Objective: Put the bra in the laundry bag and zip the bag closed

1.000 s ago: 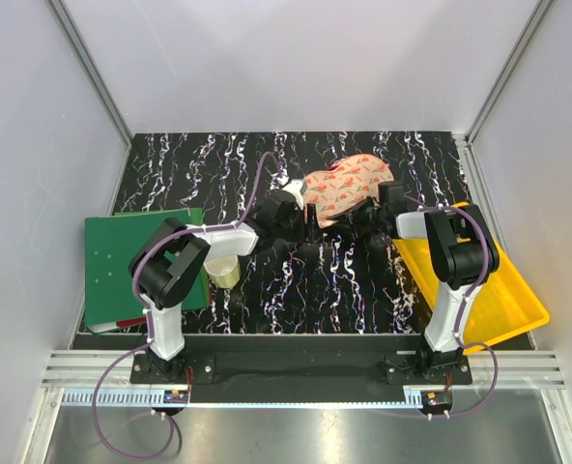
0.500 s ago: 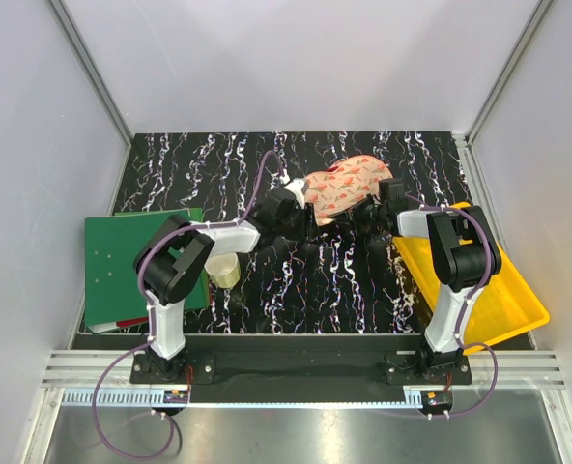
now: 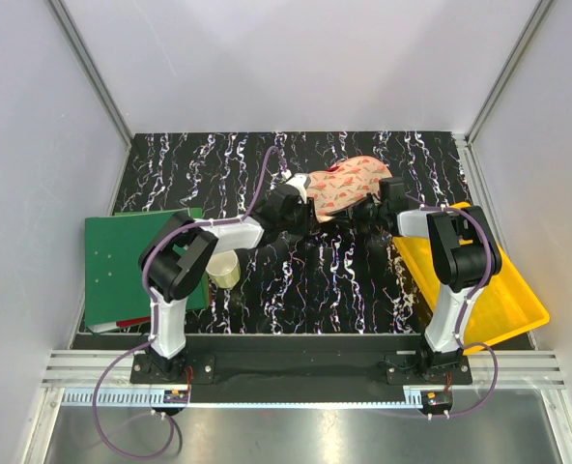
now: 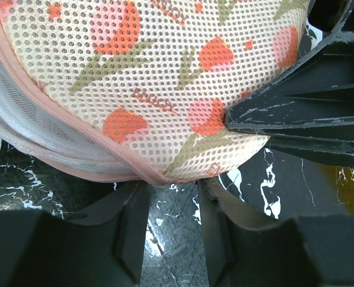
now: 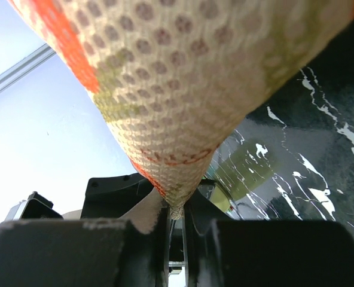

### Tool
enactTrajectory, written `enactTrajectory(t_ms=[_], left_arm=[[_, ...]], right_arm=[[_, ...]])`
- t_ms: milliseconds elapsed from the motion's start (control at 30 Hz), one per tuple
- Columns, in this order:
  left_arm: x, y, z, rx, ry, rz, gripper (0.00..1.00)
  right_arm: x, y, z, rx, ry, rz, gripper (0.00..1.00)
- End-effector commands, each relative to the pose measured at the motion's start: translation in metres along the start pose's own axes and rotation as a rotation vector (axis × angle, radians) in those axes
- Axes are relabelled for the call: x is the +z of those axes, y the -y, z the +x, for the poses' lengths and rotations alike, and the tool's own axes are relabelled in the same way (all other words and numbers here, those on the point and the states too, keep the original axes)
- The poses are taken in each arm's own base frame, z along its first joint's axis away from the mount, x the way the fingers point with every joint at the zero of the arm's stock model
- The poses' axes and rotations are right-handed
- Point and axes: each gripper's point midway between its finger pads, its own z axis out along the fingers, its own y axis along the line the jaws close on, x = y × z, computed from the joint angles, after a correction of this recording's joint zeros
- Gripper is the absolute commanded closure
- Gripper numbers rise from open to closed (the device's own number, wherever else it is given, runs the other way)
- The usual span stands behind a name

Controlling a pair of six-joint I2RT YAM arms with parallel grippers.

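The laundry bag, peach mesh with red tulip marks, lies at the back middle of the table. It fills the left wrist view, pink zip rim and white lining at its left. My right gripper is shut on the bag's near edge, and a thin fold of mesh is pinched between its jaws. My left gripper is at the bag's left end. Its jaws stand apart, with bare table between them and the bag's rim just over the fingertips. A dark red bit of the bra shows at the bag's back edge.
A yellow tray sits at the right by the right arm. At the left lies a green board, with a pale cup beside it. The black marbled table ends at white walls.
My left gripper has slid right and farther in, up to the bag's left end, with its jaws narrowing. The right jaws have tightened on the bag's edge, and the bag has shifted slightly.
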Motion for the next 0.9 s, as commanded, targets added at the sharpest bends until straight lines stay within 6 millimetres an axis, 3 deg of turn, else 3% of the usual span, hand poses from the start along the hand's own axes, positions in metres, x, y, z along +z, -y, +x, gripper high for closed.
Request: enactTrajectory(t_ms=[0, 167, 300, 467, 667, 700, 733, 800, 833, 867], left_arm=[[0.003, 0.001, -0.031, -0.001, 0.092, -0.03, 0.64], [0.002, -0.003, -0.033, -0.008, 0.096, -0.056, 0.74], [-0.001, -0.018, -0.032, -0.039, 0.083, -0.129, 1.0], [-0.011, -0.043, -0.021, -0.117, 0.035, -0.19, 1.0], [-0.03, -0.061, -0.012, -0.124, 0.002, -0.261, 1.0], [-0.032, -0.059, -0.012, -0.136, -0.001, -0.241, 1.0], [-0.033, -0.059, -0.003, -0.144, -0.019, -0.227, 1.0], [-0.033, -0.042, -0.005, -0.161, -0.01, -0.145, 1.0], [-0.033, -0.037, -0.001, -0.162, -0.018, -0.125, 1.0], [-0.03, -0.026, 0.001, -0.158, -0.027, -0.086, 1.0]], right_arm=[[-0.012, -0.022, 0.013, -0.031, -0.036, -0.068, 0.94], [-0.013, -0.021, 0.014, -0.03, -0.037, -0.071, 0.96], [-0.013, -0.016, 0.013, -0.026, -0.025, -0.059, 0.99], [-0.012, -0.009, 0.005, -0.074, -0.004, -0.04, 1.0], [-0.019, 0.002, -0.02, -0.217, 0.073, 0.065, 1.0], [-0.02, 0.01, -0.022, -0.212, 0.073, 0.105, 1.0], [-0.02, 0.002, -0.028, -0.242, 0.092, 0.107, 1.0], [-0.016, 0.007, -0.033, -0.294, 0.076, 0.143, 1.0], [-0.015, -0.008, -0.035, -0.349, 0.063, 0.123, 1.0], [-0.01, 0.001, -0.036, -0.339, 0.037, 0.157, 1.0]])
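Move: Right between the left hand's half-open fingers, about 1 cm ahead and 1 cm to its right, is the zip pull at the laundry bag's near corner. The bag's middle lies some 12 cm ahead and 9 cm right of that hand, the bit of red bra at its far edge about 16 ahead and 6 right, and the mug roughly 9 back and 21 left. From the right hand, already gripping the near edge of the bag, the zip pull is some 10 cm left and 2 back. Closing on the zip pull at the bag's near corner, the left fingers pinch it, then the left hand draws it about 3 cm to the left, away from the right hand, dipping a little and turning slightly counter-clockwise. The right hand keeps its pinch on the bag's edge, staying within a centimetre or so while its wrist rolls and turns some 10 degrees. ##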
